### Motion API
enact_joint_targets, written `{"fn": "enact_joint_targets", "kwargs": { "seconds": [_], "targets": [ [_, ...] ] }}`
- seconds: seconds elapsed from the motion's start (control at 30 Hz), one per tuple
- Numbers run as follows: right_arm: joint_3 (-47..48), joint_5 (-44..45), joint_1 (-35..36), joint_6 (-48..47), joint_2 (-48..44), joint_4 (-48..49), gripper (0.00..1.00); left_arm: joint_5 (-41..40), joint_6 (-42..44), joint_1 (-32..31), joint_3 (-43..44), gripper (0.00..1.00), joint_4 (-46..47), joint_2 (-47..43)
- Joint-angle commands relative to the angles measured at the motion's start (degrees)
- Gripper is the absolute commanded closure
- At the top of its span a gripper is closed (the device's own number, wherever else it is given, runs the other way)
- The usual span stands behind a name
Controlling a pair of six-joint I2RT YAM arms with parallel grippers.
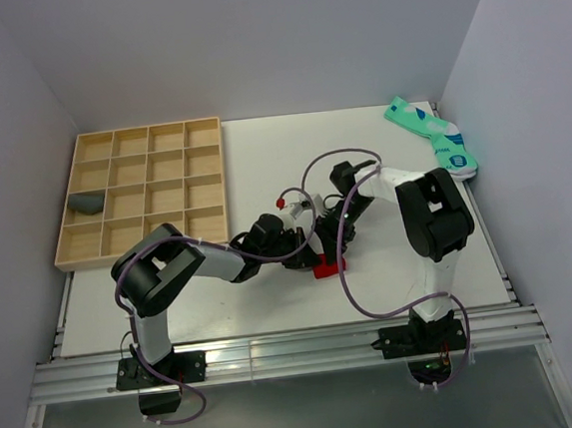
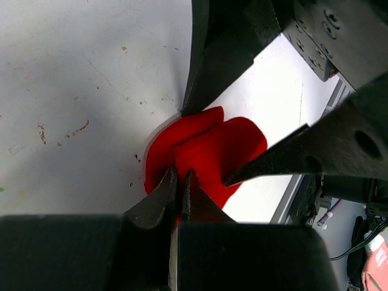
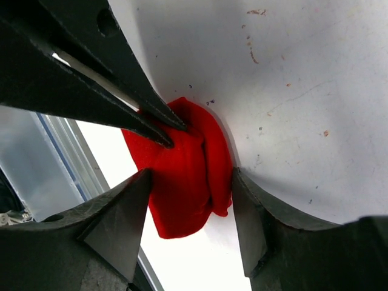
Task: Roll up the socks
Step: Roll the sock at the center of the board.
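The red sock (image 1: pixel 328 266) lies bunched into a short roll on the white table, in front of both arms. My left gripper (image 2: pixel 180 176) is shut on a fold at the edge of the red sock (image 2: pixel 206 151). My right gripper (image 3: pixel 191 176) is open and straddles the red sock (image 3: pixel 188 182), one finger close against each side of the roll. In the right wrist view the left gripper's fingers (image 3: pixel 121 91) press into the sock from above. The dark grey sock (image 1: pixel 87 202) sits in a left-hand compartment of the wooden tray (image 1: pixel 139 133).
The wooden tray with its many compartments stands at the back left of the table. Mint-green patterned socks (image 1: pixel 435 136) lie at the back right corner. The table's metal front rail (image 1: pixel 278 353) runs in front of the red sock.
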Motion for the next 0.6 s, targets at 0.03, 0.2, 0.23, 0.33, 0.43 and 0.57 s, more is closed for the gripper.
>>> {"fn": "enact_joint_targets", "kwargs": {
  "seconds": [0.03, 0.2, 0.23, 0.33, 0.43, 0.57],
  "targets": [
    [-2.55, 4.97, 0.64, -5.6, 0.57, -4.93, 0.39, -6.65, 1.58, 0.6, -1.62, 1.0, -12.58, 2.28],
    [-4.39, 6.38, 0.64, -5.08, 0.57, -3.62, 0.44, -8.59, 0.35, 0.6, -1.7, 1.0, -12.59, 1.58],
    [-4.66, 6.38, 0.56, -4.9, 0.57, -3.35, 0.45, -8.67, 0.26, 0.6, -1.7, 1.0, -12.5, 1.49],
    [-4.75, 6.12, 0.56, -4.9, 0.83, -3.53, 0.52, -9.55, -0.53, 0.6, -1.18, 1.0, -12.94, 1.31],
    [-4.84, 6.56, 0.56, -4.11, 0.66, -3.26, 0.61, -9.91, -0.97, 0.6, -1.09, 0.99, -12.59, 0.96],
    [-4.66, 6.56, 0.64, -3.15, 0.74, -3.08, 0.77, -10.08, -1.67, 0.52, -1.26, 1.0, -11.97, -0.09]
  ]
}}
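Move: My left hand already pinches the partly rolled red sock. The sock's bundle lies about 1 cm nearer my base and 3 cm to the right of my left hand, 1 cm lower. From my right hand, whose open fingers straddle it, the bundle is some 1 cm back, 1 cm left and 1 cm down. The green sock lies roughly 26 cm ahead and 27 cm right of my right hand. I close my right fingers around the red bundle, from over half open to about a quarter, while drawing that hand back toward my base about 1.5 cm and sinking it slightly, one finger on the bundle's forward side and the other on its near side. My left hand stays put and keeps its pinch on the sock, turning barely a few degrees. ##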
